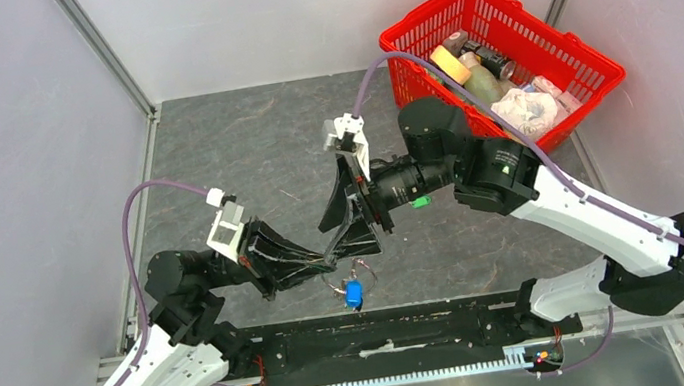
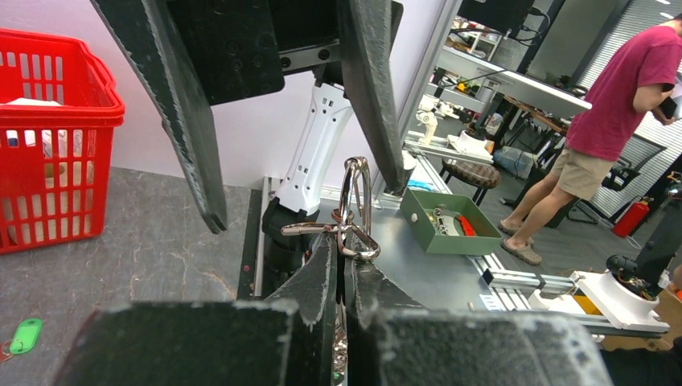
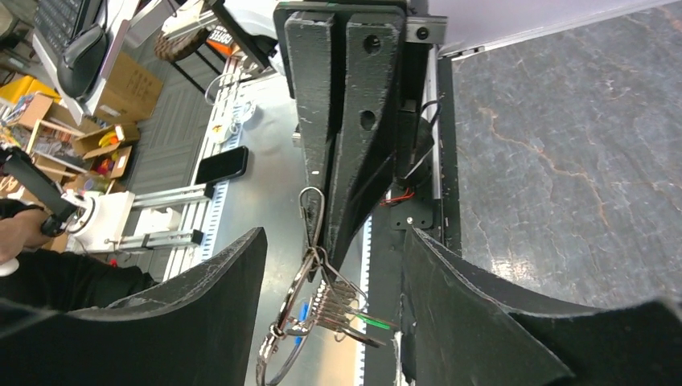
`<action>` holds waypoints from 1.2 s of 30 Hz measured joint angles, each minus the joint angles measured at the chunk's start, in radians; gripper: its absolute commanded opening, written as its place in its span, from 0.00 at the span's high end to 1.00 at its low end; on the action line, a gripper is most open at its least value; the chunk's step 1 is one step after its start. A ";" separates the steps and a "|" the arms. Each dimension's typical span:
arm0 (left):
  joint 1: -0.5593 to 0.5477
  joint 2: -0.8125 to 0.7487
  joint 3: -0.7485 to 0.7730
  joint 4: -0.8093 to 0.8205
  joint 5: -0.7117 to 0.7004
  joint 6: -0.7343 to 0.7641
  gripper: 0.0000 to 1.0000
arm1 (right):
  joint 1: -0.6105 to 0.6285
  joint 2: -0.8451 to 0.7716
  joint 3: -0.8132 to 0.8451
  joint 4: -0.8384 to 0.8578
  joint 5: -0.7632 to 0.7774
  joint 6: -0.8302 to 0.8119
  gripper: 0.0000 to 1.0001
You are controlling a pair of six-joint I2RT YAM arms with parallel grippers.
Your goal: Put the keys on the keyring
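Note:
My left gripper [image 2: 344, 246] is shut on the keyring [image 2: 355, 201], a thin silver wire ring that sticks up from its fingertips. In the top view the left gripper [image 1: 330, 254] holds the ring above the table, and a blue key [image 1: 353, 295] hangs below it. My right gripper [image 3: 331, 238] is open. Its two fingers stand apart on either side of the keyring [image 3: 283, 318] and the bunch of keys [image 3: 338, 301] hanging from it, touching neither. A green key [image 1: 421, 202] lies on the table by the right arm, and the green key [image 2: 26, 335] also shows at the bottom left of the left wrist view.
A red basket [image 1: 593, 67] full of assorted items stands at the back right, and the same basket [image 2: 96, 104] shows in the left wrist view. The black base rail [image 1: 438, 326] runs along the near edge. Grey walls close in the left, back and right sides.

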 measured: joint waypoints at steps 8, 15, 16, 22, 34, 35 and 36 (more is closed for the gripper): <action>0.000 0.002 0.000 -0.010 0.000 0.007 0.98 | 0.048 0.029 0.032 -0.036 -0.010 -0.042 0.35; 0.000 0.003 0.000 -0.023 0.000 0.011 0.98 | 0.092 0.066 0.080 -0.086 0.003 -0.080 0.41; 0.000 0.003 0.000 -0.023 0.000 0.011 0.98 | 0.097 0.072 0.090 -0.095 0.010 -0.087 0.42; 0.000 0.000 0.000 -0.026 0.007 0.014 0.98 | 0.119 0.100 0.140 -0.156 0.063 -0.124 0.54; -0.001 -0.012 0.000 -0.066 0.027 0.038 0.98 | 0.143 0.113 0.161 -0.203 0.142 -0.154 0.77; -0.001 -0.013 0.000 -0.068 0.027 0.041 0.98 | 0.145 0.113 0.162 -0.205 0.147 -0.154 0.78; -0.001 -0.013 0.000 -0.071 0.027 0.043 0.98 | 0.146 0.113 0.162 -0.206 0.150 -0.155 0.80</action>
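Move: The keyring's small wire loop sticks out of the left hand's shut fingertips, about 2 cm to that hand's right and at its height. From the open right hand the loop lies roughly 2 cm back, 1 cm left and 1 cm down. The blue fob hangs some 4 cm back of the right hand, 2 cm right and 8 cm below. The green-tagged key lies on the table, some 11 cm ahead, 18 cm right and 25 cm below. The keyring's wire loop, still pinched in the left fingertips, is taken between the right fingers: the right hand comes back and to the left about 2 cm each while sinking 2 cm, its fingertips dipping slightly, and closes from wide to about a third open around the loop and the tips of the left fingers. The left hand keeps its grip and sinks about 1 cm. ##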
